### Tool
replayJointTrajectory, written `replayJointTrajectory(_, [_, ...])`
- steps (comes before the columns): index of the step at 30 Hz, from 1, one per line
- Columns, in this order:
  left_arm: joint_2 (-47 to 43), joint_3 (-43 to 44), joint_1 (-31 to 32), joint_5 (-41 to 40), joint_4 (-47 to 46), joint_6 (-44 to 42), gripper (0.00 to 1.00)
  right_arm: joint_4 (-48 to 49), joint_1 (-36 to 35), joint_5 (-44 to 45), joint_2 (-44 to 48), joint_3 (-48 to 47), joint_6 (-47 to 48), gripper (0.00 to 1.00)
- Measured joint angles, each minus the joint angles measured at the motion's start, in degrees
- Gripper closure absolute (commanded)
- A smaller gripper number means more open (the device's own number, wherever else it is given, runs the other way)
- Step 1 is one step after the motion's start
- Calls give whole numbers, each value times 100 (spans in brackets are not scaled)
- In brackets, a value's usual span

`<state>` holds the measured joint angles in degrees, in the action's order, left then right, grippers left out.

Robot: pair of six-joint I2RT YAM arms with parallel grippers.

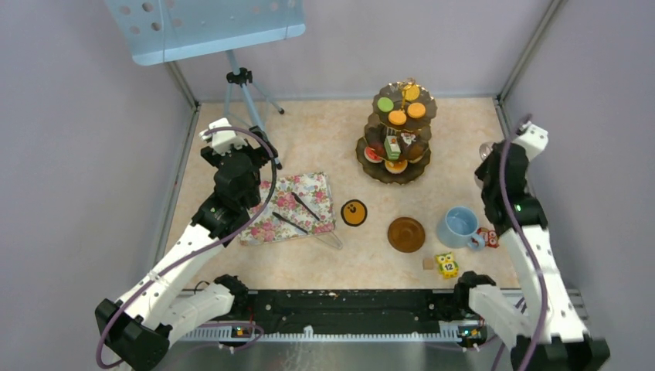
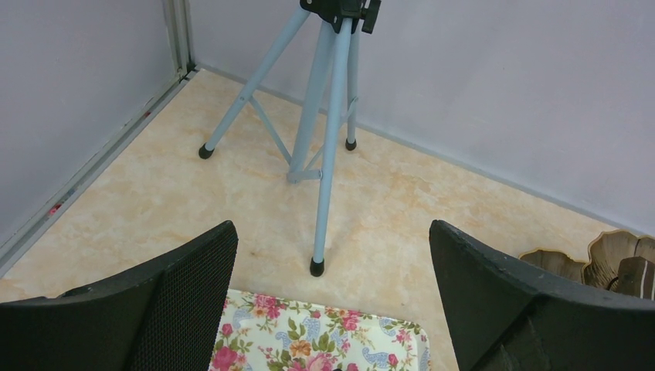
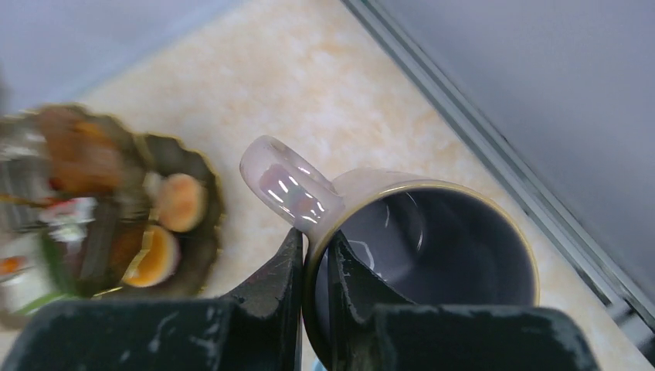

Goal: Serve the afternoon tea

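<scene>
The dark three-tier stand [image 1: 395, 131] holds orange, green and red toy pastries at the back centre; it shows blurred in the right wrist view [image 3: 100, 201]. My right gripper [image 3: 315, 259] is shut on the rim of the grey mug [image 3: 432, 255], one finger inside and one outside, beside the handle. From above, that gripper [image 1: 490, 166] is near the right wall. The light blue cup [image 1: 460, 226] stands right of the brown saucer [image 1: 406, 234]. My left gripper [image 2: 332, 232] is open and empty over the far edge of the floral tray [image 2: 309, 332].
A pale blue tripod [image 1: 243, 93] stands at the back left, one foot just beyond the floral tray [image 1: 286, 207], which carries dark utensils [image 1: 305, 205]. A round orange and black coaster [image 1: 354, 212], a yellow owl block [image 1: 446, 264] and a small red item [image 1: 489, 237] lie near the front.
</scene>
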<state>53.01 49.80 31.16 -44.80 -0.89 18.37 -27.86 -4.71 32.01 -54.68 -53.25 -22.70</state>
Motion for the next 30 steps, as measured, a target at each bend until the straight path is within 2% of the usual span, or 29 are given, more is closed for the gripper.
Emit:
replayJointTrajectory(2, [0, 0, 0, 2, 0, -2, 1, 160, 0, -348, 741, 61, 164, 100])
replayJointTrajectory(7, [0, 0, 0, 7, 0, 0, 1, 778, 0, -1941, 2656, 514, 577, 100])
replayJointTrajectory(9, [0, 0, 0, 24, 0, 0, 1, 872, 0, -2647, 3008, 535, 710, 100])
replayJointTrajectory(13, [2, 0, 0, 42, 0, 0, 1, 883, 2, -4293, 2894, 426, 925, 100])
replayJointTrajectory(18, [2, 0, 0, 26, 4, 2, 1, 852, -4, -6441, 1862, 142, 846, 100])
replayJointTrajectory(20, [0, 0, 0, -4, 2, 2, 1, 953, -146, -7023, 1421, 133, 704, 100])
replayJointTrajectory(22, [0, 0, 0, -48, 4, 2, 1, 828, -560, -7016, 1038, 61, 730, 100])
replayJointTrajectory(24, [-2, 0, 0, -101, 2, 2, 1, 505, -1499, -6476, 542, -219, 876, 100])
replayJointTrajectory(28, [-4, 0, 0, -162, 4, 2, 1, 20, -3786, -4444, -610, -1003, 1143, 100])
replayJointTrajectory(30, [-15, 0, 0, -197, 7, 2, 1, -22, -4535, -3563, -1235, -1329, 1145, 100])
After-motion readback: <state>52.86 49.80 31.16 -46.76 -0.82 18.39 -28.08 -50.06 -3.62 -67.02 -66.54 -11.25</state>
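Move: The right hand holds the white mug in the air. The round smiley coaster lies some 31 cm to its left, about 4 cm back and 21 cm below. The tiered stand is 12 cm to the right of the coaster and 15 cm farther out; the brown plate is 15 cm right of the coaster and 7 cm nearer. The blue mug stands 3 cm left of the right hand, 10 cm back. From the left hand the coaster is about 29 cm right, 6 cm back and 28 cm below. Up and back first, by about 12 cm and 7 cm, then in a fast sweep to the left of some 35 cm, the right hand carries the white mug past the near side of the tiered stand towards the smiley coaster, sinking about 10 cm from the top of its arc. On the way the wrist swings round counter-clockwise by about 80 degrees; the fingers keep their pinch on the mug's wall beside the handle. ##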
